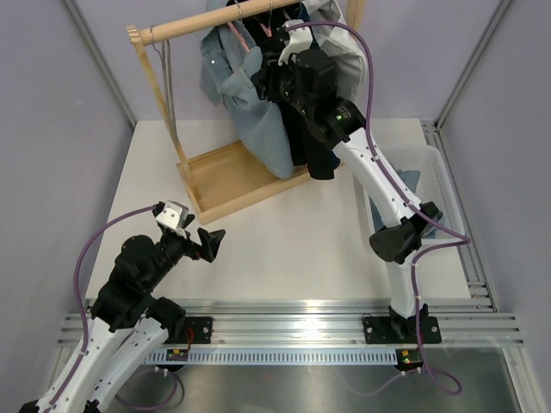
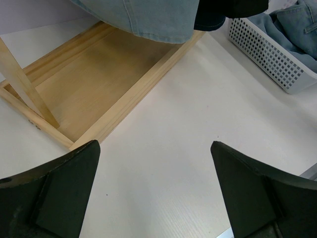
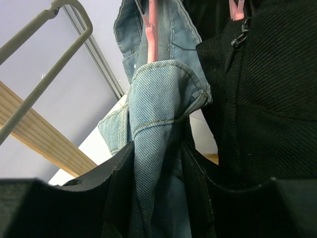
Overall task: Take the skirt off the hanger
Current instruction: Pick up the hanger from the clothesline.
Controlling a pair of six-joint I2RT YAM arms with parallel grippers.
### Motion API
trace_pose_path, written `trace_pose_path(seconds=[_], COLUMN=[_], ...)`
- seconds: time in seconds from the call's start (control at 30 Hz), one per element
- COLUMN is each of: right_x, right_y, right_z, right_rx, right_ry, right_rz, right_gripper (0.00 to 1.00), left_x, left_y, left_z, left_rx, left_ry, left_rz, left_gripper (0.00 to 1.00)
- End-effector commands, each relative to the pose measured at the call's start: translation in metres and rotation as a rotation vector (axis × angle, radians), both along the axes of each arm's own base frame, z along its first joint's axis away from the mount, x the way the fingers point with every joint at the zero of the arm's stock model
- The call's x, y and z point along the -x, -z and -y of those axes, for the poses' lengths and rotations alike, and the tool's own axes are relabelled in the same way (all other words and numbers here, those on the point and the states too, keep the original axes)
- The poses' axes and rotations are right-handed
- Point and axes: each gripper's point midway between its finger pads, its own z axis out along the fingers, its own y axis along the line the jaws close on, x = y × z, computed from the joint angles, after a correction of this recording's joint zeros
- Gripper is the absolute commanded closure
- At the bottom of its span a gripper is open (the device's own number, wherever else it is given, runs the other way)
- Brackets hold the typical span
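Observation:
A light blue denim skirt [image 1: 258, 120] hangs from a pink clip hanger [image 1: 245, 39] on the wooden rail [image 1: 207, 24] of the rack. My right gripper [image 1: 274, 76] is raised to the skirt's waistband. In the right wrist view a bunched fold of the skirt [image 3: 158, 99] sits between the two black fingers of the gripper [image 3: 157, 163], which are still closing on it from both sides, just below the pink clip [image 3: 152, 29]. My left gripper [image 1: 209, 241] hovers well above the table with its jaws wide open and nothing between them [image 2: 154, 148].
A black garment [image 1: 314, 146] hangs right beside the skirt on another pink clip [image 3: 237, 7]. The rack's wooden base tray [image 1: 228, 176] lies under the clothes. A white perforated basket [image 1: 435, 163] holding denim pieces stands at the right.

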Motion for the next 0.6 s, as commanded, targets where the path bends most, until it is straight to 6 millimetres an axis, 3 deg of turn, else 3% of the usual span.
trace_pose_path(seconds=[0.0, 0.27, 0.57], right_x=[-0.006, -0.009, -0.010], right_y=[0.025, 0.037, 0.037], right_z=[-0.008, -0.015, -0.015], right_rx=[0.049, 0.054, 0.049], right_ry=[0.000, -0.013, -0.016], right_rz=[-0.036, -0.061, -0.064], right_gripper=[0.52, 0.61, 0.81], left_x=[-0.001, -0.001, -0.001], left_y=[-0.016, -0.016, -0.015], left_z=[0.003, 0.003, 0.003], left_rx=[0.010, 0.006, 0.006], left_ry=[0.018, 0.021, 0.019], left_rz=[0.040, 0.040, 0.037], left_gripper=[0.01, 0.01, 0.01])
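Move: The right hand is half-open around a fold of the denim skirt, which lies between and just past its fingers, some 2 cm ahead, 1 cm left and 2 cm lower. The skirt's pink hanger is roughly 6 cm ahead, 4 cm left and 6 cm above; the black garment hangs about 4 cm ahead and 7 cm to the right. From the left hand, the fold is about 29 cm ahead, 16 cm right and 20 cm higher. Sinking about 2 cm while easing some 1 cm forward and 1 cm left, the right hand slips down along the denim skirt below the pink hanger, then stops. Its fingers close from half-open to roughly a fifth, pinching the skirt's fold between their tips; the wrist keeps its attitude. ##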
